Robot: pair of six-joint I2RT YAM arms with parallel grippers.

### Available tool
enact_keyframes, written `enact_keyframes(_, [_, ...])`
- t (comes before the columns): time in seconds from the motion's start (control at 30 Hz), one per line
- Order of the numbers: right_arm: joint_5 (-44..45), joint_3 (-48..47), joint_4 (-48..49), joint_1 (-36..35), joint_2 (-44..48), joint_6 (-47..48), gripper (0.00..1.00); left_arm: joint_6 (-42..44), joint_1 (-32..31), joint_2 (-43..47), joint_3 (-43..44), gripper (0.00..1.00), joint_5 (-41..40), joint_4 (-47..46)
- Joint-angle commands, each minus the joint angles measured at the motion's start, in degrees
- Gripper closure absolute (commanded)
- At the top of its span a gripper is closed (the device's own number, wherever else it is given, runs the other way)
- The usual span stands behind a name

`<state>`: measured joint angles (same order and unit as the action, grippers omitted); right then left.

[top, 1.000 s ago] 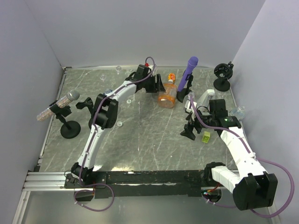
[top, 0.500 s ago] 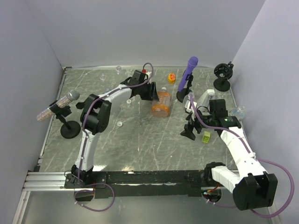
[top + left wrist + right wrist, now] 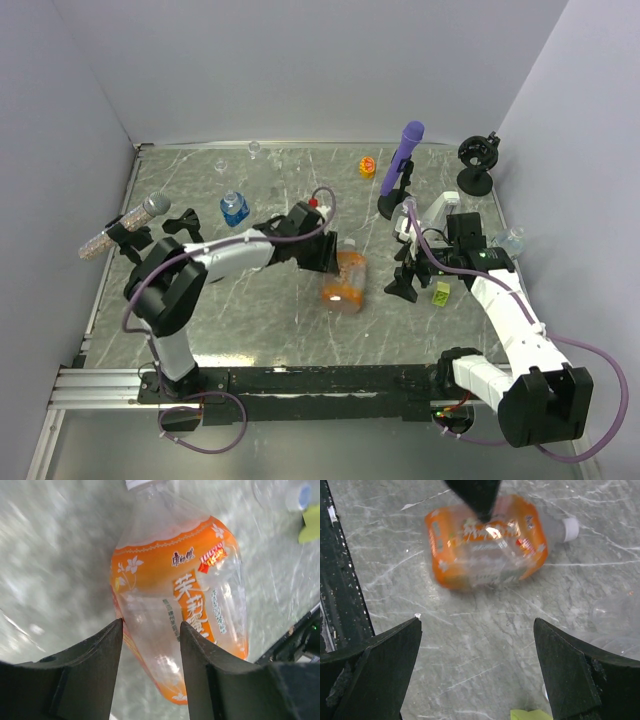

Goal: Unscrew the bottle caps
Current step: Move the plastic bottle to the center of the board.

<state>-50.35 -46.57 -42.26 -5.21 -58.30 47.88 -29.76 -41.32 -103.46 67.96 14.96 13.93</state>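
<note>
The squarish orange bottle (image 3: 344, 281) lies on its side mid-table, and its white cap (image 3: 139, 484) points away from my left gripper (image 3: 325, 256). That gripper (image 3: 150, 632) is opening around the orange bottle's (image 3: 175, 590) base end, a finger on each side. My right gripper (image 3: 405, 274) stands open a little to the bottle's right, with nothing between its fingers (image 3: 477, 625). In the right wrist view the orange bottle (image 3: 485, 540) is blurred, with its white cap (image 3: 570, 528) on the right. A blue-labelled bottle (image 3: 234, 208) stands at the back left. An orange-yellow cap (image 3: 367, 166) lies at the back.
A purple microphone-like stick (image 3: 402, 160) stands behind the right gripper. A yellow-green block (image 3: 441, 292) lies beside that gripper, and a clear bottle (image 3: 510, 240) lies near the right wall. Black stands hold a microphone (image 3: 130, 225) at the left and a round fitting (image 3: 476, 157) at the back right.
My left gripper closed on the orange bottle and pulled it from the back of the table toward the middle front. The right arm has stayed put.
</note>
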Motion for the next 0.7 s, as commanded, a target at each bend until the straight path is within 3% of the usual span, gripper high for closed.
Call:
enact_keyframes(0.0, [-3.3,-1.8,-1.1,0.5,-0.1,1.3,0.01,-5.8,-5.0,7.0,-3.9,0.46,-6.5,-4.0])
enact_keyframes(0.17, [-3.3,-1.8,-0.6,0.6,0.4,0.8,0.01,-8.8,-6.4,13.7,-7.5,0.41,-11.6,-5.9])
enact_keyframes(0.4, [-4.2,-3.3,-0.2,3.0,2.0,-2.2,0.01,-8.8,-6.4,18.1,-7.6,0.17,-12.9,-9.3])
enact_keyframes(0.53, [-11.5,-7.8,-1.9,7.8,4.1,-7.0,0.01,-7.9,-6.3,17.2,-6.0,0.03,-13.3,-11.4])
enact_keyframes(0.67, [-13.0,-16.0,-9.6,9.0,3.8,-5.7,0.01,-8.6,-6.3,13.8,-3.2,0.03,-12.6,-12.4])
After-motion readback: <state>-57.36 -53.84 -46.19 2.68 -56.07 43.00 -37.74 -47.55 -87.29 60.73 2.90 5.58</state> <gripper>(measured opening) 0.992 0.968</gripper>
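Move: The left hand already has the orange-labelled plastic bottle by its left side; its middle lies about 3 cm right of that hand, 2 cm back and 1 cm lower. The nearer clear bottle lies roughly 14 cm ahead and 17 cm right, the yellow-green block some 25 cm right and 6 cm back. From the right hand, the plastic bottle's middle is around 14 cm left, 3 cm ahead and 10 cm below. Still gripping the bottle's side, the left hand draws it some 4 cm back over the board, slowing. It then opens wide, lets go and climbs about 9 cm off the bottle, drifting a little forward as the fingers swing to point less steeply. Late on, the right hand lifts about 6 cm, away from the bottle, its fingers staying open. ##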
